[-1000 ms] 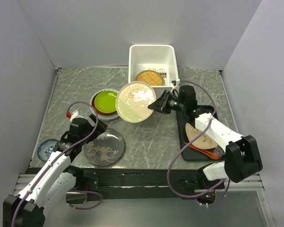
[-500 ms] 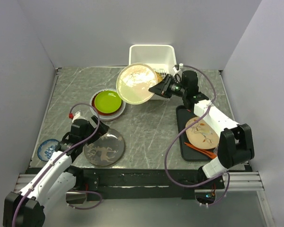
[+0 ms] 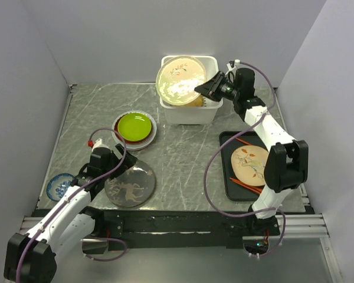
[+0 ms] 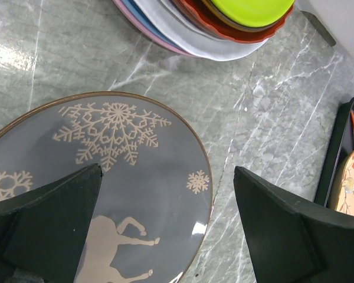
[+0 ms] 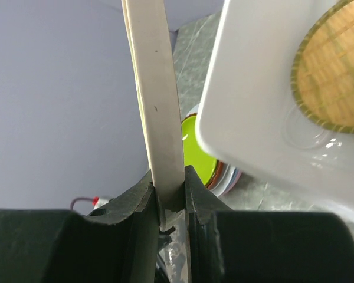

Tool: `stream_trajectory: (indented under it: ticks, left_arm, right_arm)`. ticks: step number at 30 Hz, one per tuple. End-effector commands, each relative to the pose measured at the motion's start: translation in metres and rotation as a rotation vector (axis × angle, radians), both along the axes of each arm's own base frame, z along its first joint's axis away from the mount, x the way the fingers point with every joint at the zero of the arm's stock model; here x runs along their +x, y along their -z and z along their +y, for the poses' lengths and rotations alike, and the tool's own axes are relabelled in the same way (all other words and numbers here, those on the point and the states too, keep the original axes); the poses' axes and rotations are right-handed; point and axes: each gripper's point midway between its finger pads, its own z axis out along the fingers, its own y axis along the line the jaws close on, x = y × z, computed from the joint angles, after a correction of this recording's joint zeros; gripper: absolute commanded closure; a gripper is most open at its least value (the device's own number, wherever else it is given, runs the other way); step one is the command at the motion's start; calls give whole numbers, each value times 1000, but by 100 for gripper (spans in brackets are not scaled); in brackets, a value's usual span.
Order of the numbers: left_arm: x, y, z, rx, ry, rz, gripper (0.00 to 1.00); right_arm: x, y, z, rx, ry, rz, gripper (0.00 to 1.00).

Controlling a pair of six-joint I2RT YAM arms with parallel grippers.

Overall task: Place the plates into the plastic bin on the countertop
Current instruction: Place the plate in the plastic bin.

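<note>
My right gripper (image 3: 214,88) is shut on the rim of a cream plate (image 3: 180,80), which hangs tilted over the white plastic bin (image 3: 189,112). In the right wrist view the cream plate (image 5: 156,88) shows edge-on between the jaws of the right gripper (image 5: 171,194), beside the bin (image 5: 248,106), which holds a woven tan plate (image 5: 333,71). My left gripper (image 4: 165,224) stands open just above a grey patterned plate (image 4: 118,177) lying on the countertop (image 4: 265,118). A stack of plates topped by a lime green one (image 3: 134,126) sits mid-left.
A black tray (image 3: 227,174) at the right holds a pinkish patterned plate (image 3: 249,164) and orange utensils (image 3: 245,184). A small blue patterned plate (image 3: 59,186) lies near the countertop's left edge. Walls close in the left, back and right sides.
My right gripper has carried the cream plate from above the countertop's middle back and up over the bin. The left arm has barely moved.
</note>
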Motion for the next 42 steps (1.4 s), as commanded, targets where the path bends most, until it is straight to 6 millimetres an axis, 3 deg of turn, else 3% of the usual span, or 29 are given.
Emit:
stream_trajectory:
  ticks: [1, 8, 17, 26, 42]
  left_arm:
    - [8, -9, -4, 0, 25, -49, 1]
    - [8, -7, 0, 22, 14, -45, 1]
    - [7, -2, 4, 39, 0, -38, 1]
    - [7, -3, 5, 38, -5, -41, 1]
    - [4, 3, 6, 45, -4, -31, 1]
  right_arm:
    - [16, -78, -5, 43, -2, -218, 100]
    - [49, -93, -25, 52, 51, -239, 100]
    - [83, -87, -32, -6, 103, -233, 100]
    - [109, -55, -37, -56, 152, -173, 100]
    - [119, -6, -24, -138, 155, -101, 100]
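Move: My right hand still pinches the near right edge of the big cream plate, which is off the table. The plastic bin I take it to lies some 17 cm straight ahead, its middle about 20 cm below me. On its floor sits the woven tray, around 16 cm ahead and 3 cm left. The green plate stack stands about 23 cm left, level with my hand. From my idle left hand the bin is roughly 35 cm ahead and 25 cm right, nearly level. Still holding the cream plate by its edge, my right hand carries it forward about 11 cm and a little to my right, bringing it in over the bin's opening. Late in that reach I sink about 7 cm from the top of my path, towards the woven tray, while the wrist turns some 10 degrees clockwise and the fingers tip slightly down. My fingers stay shut on it. ##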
